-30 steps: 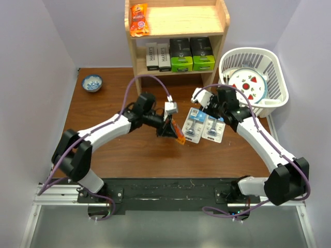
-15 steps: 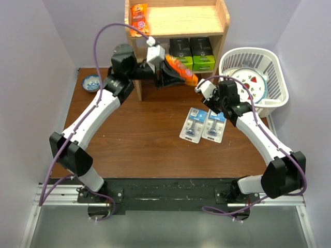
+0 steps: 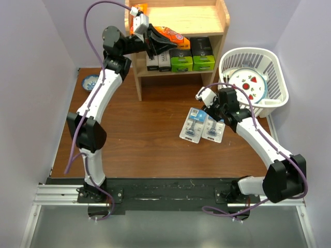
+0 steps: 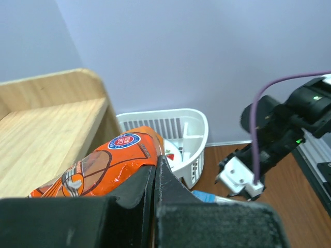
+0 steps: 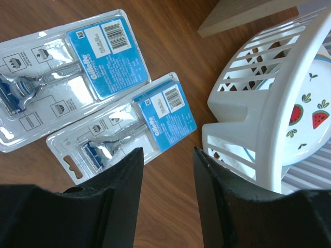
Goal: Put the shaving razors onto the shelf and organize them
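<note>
My left gripper point(image 3: 156, 43) is raised at the front edge of the wooden shelf's point(image 3: 194, 18) top board, shut on an orange snack packet point(image 3: 173, 37) point(image 4: 111, 163). On the lower board stand two HARRY'S boxes point(image 3: 159, 62) and two black boxes with green ends point(image 3: 181, 58) point(image 3: 202, 51). Two clear blister razor cards with blue headers point(image 3: 194, 125) point(image 3: 213, 129) lie flat on the table, side by side point(image 5: 77, 67) point(image 5: 129, 124). My right gripper point(image 3: 211, 109) point(image 5: 168, 152) hovers open just beyond them, toward the basket, holding nothing.
A white slatted basket point(image 3: 274, 62) point(image 5: 269, 103) with a watermelon plate point(image 3: 248, 82) stands at the right, close to my right gripper. A second orange packet point(image 3: 140, 8) lies on the top board's left end. A small blue bowl point(image 3: 89, 81) sits at the left.
My left arm has lifted the orange packet from the table's middle up to the shelf's top board. The right gripper has stayed open near the blister cards, shifting only slightly.
</note>
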You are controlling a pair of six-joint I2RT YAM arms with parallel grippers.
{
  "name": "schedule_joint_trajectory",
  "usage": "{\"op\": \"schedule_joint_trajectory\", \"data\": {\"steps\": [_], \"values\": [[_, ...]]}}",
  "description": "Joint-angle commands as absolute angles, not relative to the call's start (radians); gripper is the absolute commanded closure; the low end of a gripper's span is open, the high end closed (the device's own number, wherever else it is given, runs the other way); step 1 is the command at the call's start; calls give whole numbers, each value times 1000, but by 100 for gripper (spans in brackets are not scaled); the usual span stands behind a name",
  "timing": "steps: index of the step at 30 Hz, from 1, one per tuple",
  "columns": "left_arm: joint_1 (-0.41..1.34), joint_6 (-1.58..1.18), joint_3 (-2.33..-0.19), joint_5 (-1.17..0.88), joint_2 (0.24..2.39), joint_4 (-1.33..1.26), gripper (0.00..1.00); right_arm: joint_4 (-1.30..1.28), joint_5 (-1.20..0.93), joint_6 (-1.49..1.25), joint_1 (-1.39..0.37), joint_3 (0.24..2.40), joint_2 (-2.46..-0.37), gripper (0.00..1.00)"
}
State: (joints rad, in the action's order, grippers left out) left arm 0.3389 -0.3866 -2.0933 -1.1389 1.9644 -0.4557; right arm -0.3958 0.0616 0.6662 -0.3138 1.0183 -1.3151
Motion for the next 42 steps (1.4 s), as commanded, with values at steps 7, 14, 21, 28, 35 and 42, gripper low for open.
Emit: {"op": "schedule_joint_trajectory", "data": {"steps": [7, 14, 21, 28, 35, 42], "values": [[285, -394, -2252, -1134, 2088, -463, 100, -345, 38, 632, -301, 968, -1272, 53], [273, -489, -2162, -1146, 2066, -523, 100, -331, 37, 634, -296, 977, -1296, 52], [222, -644, -2005, -1054, 1979, -538, 100, -311, 29, 629, -293, 977, -1312, 52], [213, -724, -1962, -973, 1931, -591, 99, -308, 29, 627, -290, 974, -1321, 52], [215, -739, -2048, -884, 1960, -546, 99, -301, 28, 626, -291, 986, -1335, 52], [212, -746, -2066, -848, 1970, -428, 93, -301, 26, 624, -290, 988, -1332, 52]]}}
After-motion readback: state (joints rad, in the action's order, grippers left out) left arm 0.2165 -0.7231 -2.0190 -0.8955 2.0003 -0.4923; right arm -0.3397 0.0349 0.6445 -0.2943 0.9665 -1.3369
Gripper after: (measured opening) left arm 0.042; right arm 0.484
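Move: Just right of the orange packet already on the top board lies the left hand's spot for the packet it holds: about 15 cm ahead, 8 cm left and 4 cm below. That first packet's middle is some 17 cm ahead and 14 cm left, about 5 cm lower; the board's front edge runs roughly 12 cm ahead, straight in front. From the right hand the spot is about 18 cm ahead, 27 cm left and 28 cm up. Still pinching the orange packet by its near end, the left hand pushes forward about 5 cm towards the top board, pauses, then works further forward and left while dipping, and rises again most of that dip, ending some 8 cm farther out. From the pause on, the wrist rolls about 25 degrees, forward side down, swinging slightly counter-clockwise; the fingers stay shut. ##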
